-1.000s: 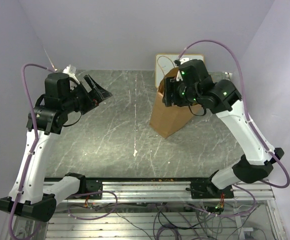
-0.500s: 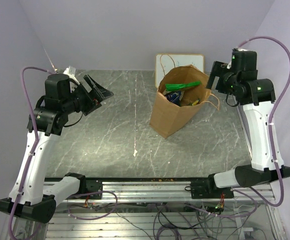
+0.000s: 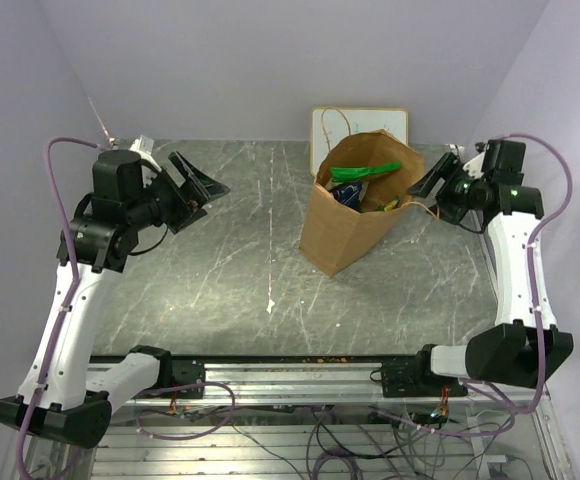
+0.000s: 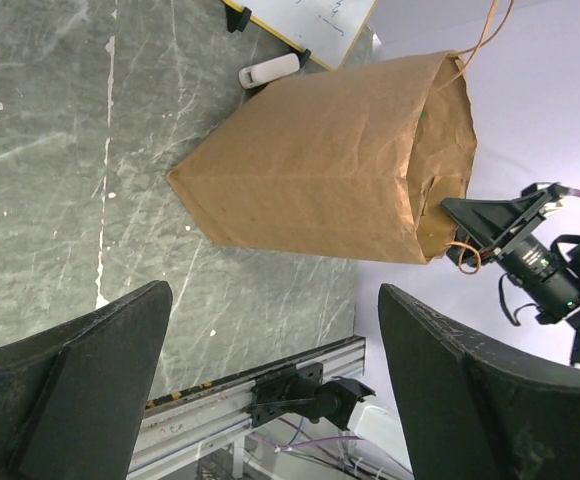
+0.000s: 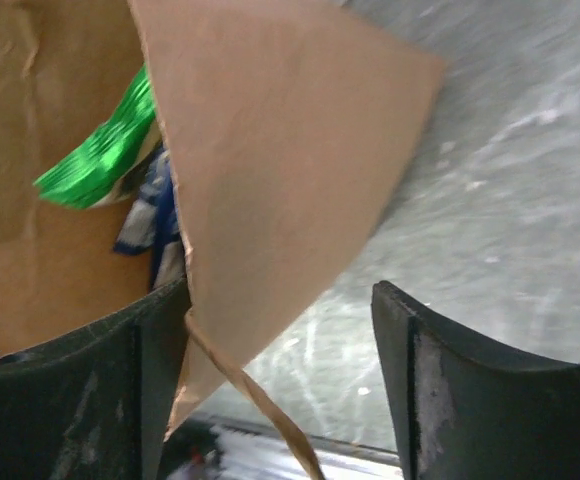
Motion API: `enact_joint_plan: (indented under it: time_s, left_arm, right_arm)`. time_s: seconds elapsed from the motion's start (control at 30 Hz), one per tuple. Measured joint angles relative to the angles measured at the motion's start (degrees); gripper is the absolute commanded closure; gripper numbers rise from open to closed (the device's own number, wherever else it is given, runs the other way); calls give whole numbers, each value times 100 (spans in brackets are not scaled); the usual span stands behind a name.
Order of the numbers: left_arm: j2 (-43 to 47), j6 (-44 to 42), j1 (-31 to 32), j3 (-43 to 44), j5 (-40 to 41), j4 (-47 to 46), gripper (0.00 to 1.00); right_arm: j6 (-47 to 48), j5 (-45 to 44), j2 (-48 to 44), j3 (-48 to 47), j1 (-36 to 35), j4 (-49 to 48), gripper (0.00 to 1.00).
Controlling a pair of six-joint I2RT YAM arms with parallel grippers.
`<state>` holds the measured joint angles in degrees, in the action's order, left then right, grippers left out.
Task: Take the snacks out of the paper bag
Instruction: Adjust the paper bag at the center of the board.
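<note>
The brown paper bag (image 3: 342, 225) stands open at the back right of the table, also seen from the side (image 4: 340, 160). Inside it lie the snacks: a green packet (image 3: 366, 172) (image 5: 100, 150) on top and a blue one (image 3: 348, 193) (image 5: 156, 215) under it. My right gripper (image 3: 428, 178) (image 5: 280, 390) is open at the bag's right rim. The bag wall (image 5: 280, 150) and a twisted handle (image 5: 260, 405) pass between its fingers, close to the left finger. My left gripper (image 3: 196, 184) (image 4: 275, 385) hangs open over the left of the table, far from the bag and holding nothing.
A small framed whiteboard (image 3: 362, 124) leans on the back wall behind the bag, with a white marker-like object (image 4: 270, 70) beside it. The table's right edge runs just past the right arm. A metal rail (image 3: 300, 372) lines the near edge.
My right arm came away from above the bag's mouth, swung up and to the right, then dropped to the bag's right rim. The left arm has stayed put.
</note>
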<state>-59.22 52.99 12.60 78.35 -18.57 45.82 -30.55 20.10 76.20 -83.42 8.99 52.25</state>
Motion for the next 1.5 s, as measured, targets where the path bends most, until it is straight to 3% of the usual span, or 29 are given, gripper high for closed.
enact_joint_plan:
  time_s: [0.17,0.33,0.57,1.1,1.23,1.4,1.5]
  left_arm:
    - [-116,-2,9,0,-33,-22,5]
    - [-199,0,37,2,-85,-63,5]
    - [-240,0,72,2,-129,-74,5]
    - [-138,-4,74,-2,-227,-114,5]
    - [-142,-28,74,-2,-234,-111,5]
    - [-142,-68,74,-2,-238,-103,5]
    - [-144,-90,74,-2,-240,-103,5]
  right_arm:
    - [-667,1174,-315,758,4,-640,34]
    - [-1086,1631,-647,767,4,-990,40]
    - [-1475,1606,-1027,789,4,-1283,50]
    - [-2708,1381,-1322,1388,4,-2660,51]
    - [-2872,1327,-1390,1484,4,-2894,63]
    - [-3150,1333,-1550,1655,4,-3230,94]
    - [-3195,1298,-1565,1631,4,-3233,100]
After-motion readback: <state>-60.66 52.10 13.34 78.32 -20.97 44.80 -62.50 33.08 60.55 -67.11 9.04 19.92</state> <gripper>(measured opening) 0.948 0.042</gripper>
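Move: The bag's near handle hangs almost between the open right fingers, about 2 cm left of their midpoint, with no real offset ahead or in height. The paper bag's middle is some 12 cm left, 4 cm ahead and 12 cm below this hand; inside, the green snack lies about 10 cm left, 6 ahead and 6 below. From the left hand the handle is roughly 39 cm right, 5 ahead and 8 below. Sweep the right gripper about 5 cm left towards the paper bag, then lift it some 9 cm beside the rim, bringing the near handle up. Meanwhile roll the hand's left side up by about 30 degrees and tip the fingers up towards level. Narrow the fingers on the way and, at the top, shut them to pinch the thin handle. ##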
